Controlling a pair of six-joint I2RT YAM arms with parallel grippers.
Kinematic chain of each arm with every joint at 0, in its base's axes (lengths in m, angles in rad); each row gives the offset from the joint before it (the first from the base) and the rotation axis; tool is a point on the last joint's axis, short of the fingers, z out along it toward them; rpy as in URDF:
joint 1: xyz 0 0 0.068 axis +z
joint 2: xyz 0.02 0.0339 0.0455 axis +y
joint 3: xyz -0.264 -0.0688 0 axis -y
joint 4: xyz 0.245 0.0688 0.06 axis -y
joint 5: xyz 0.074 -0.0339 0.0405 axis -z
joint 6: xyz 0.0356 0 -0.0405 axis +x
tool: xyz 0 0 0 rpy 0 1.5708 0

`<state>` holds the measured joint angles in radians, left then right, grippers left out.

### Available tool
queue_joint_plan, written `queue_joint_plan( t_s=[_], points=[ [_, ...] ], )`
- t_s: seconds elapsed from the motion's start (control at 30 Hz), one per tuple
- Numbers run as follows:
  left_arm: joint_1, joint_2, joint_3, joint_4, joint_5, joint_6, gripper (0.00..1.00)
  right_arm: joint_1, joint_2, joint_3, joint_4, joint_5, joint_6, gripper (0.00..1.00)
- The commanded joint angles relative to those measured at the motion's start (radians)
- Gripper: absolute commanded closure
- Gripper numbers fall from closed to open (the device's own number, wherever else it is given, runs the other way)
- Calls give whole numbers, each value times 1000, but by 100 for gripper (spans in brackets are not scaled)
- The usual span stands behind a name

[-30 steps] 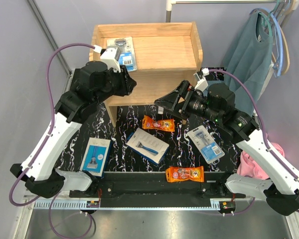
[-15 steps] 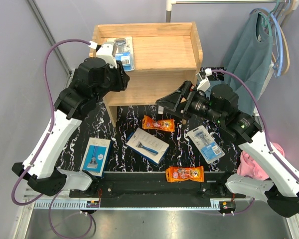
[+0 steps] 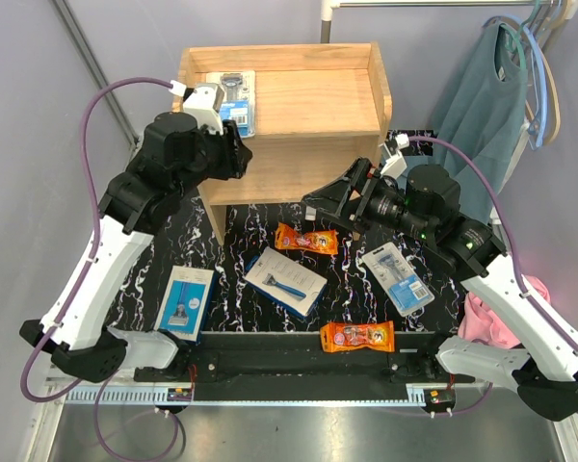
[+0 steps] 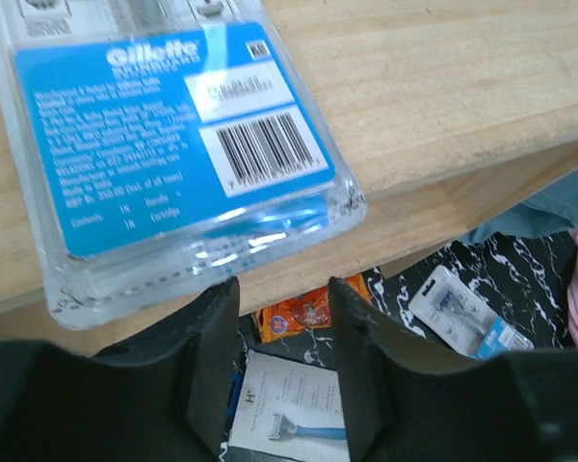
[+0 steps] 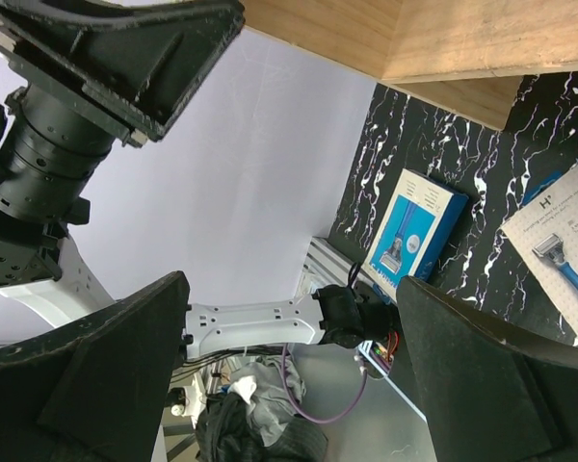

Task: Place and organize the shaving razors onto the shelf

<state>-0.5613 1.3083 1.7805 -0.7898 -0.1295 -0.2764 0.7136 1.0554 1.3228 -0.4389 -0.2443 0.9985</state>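
Note:
One clear blister razor pack on a blue card (image 3: 231, 99) (image 4: 173, 144) lies flat on the left of the shelf's (image 3: 313, 96) (image 4: 443, 87) top tier. My left gripper (image 3: 243, 159) (image 4: 281, 318) hovers just off that pack's near edge, open, with nothing between its fingers. Down on the black mat lie two orange packets (image 3: 306, 239) (image 3: 357, 336), a white box picturing a razor (image 3: 286, 281) (image 4: 289, 414), a blue-and-white box (image 3: 187, 300) (image 5: 414, 231) and a second blister pack (image 3: 397, 277) (image 4: 462, 313). My right gripper (image 3: 329, 200) (image 5: 294, 366) hangs wide open above the mat before the shelf, holding nothing.
A teal garment on hangers (image 3: 491, 96) hangs at the right and a pink cloth (image 3: 486, 318) lies beside the right arm. A metal rail (image 3: 299, 371) runs along the near edge. The marbled mat (image 3: 241, 231) carries on under the shelf.
My left gripper's jaws have spread and drawn slightly back from the blister pack, which stays on the shelf top. The right arm has barely moved.

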Motion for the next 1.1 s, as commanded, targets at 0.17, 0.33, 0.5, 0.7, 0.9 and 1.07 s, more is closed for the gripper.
queue_joint_plan(
  t_s=[0.17,0.33,0.5,0.7,0.9,1.07],
  points=[
    [3,-197,-286,73,178,-72,34,0,-23,-14,-53,36,-43,0],
    [1,-339,-476,119,215,-148,23,0,-44,-62,-135,71,-64,0],
    [-3,-452,-696,147,225,-239,4,-2,-66,-117,-185,91,-74,0],
    [-14,-578,-961,244,264,-378,1,-2,-92,-207,-227,109,-73,0],
    [-45,-655,-1118,290,278,-461,1,-2,-104,-255,-326,204,-92,0],
    [-57,-661,-1164,294,274,-484,1,0,-101,-249,-397,292,-110,0]
  ],
)
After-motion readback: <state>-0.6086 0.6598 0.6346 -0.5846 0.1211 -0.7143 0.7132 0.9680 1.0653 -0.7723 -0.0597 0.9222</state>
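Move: The white razor box lies about 14 cm back, 6 cm right and 39 cm below the left hand; the blister-packed razor on the shelf top is some 10 cm ahead of this hand, 2 cm left and 3 cm below. From the right hand the white razor box is roughly 3 cm back, 8 cm left and 38 cm down. Near it, the rear orange pack is 7 cm ahead and 3 cm left of the right hand, also on the table. Down and back, the left arm comes away from the shelf-top razor and sinks some 25 cm towards the white razor box, tipping its fingers down about 30 degrees and spreading them from half open to wide. The right hand, still wide open, drops about 16 cm and eases right, also tipping down and nearing the box. ##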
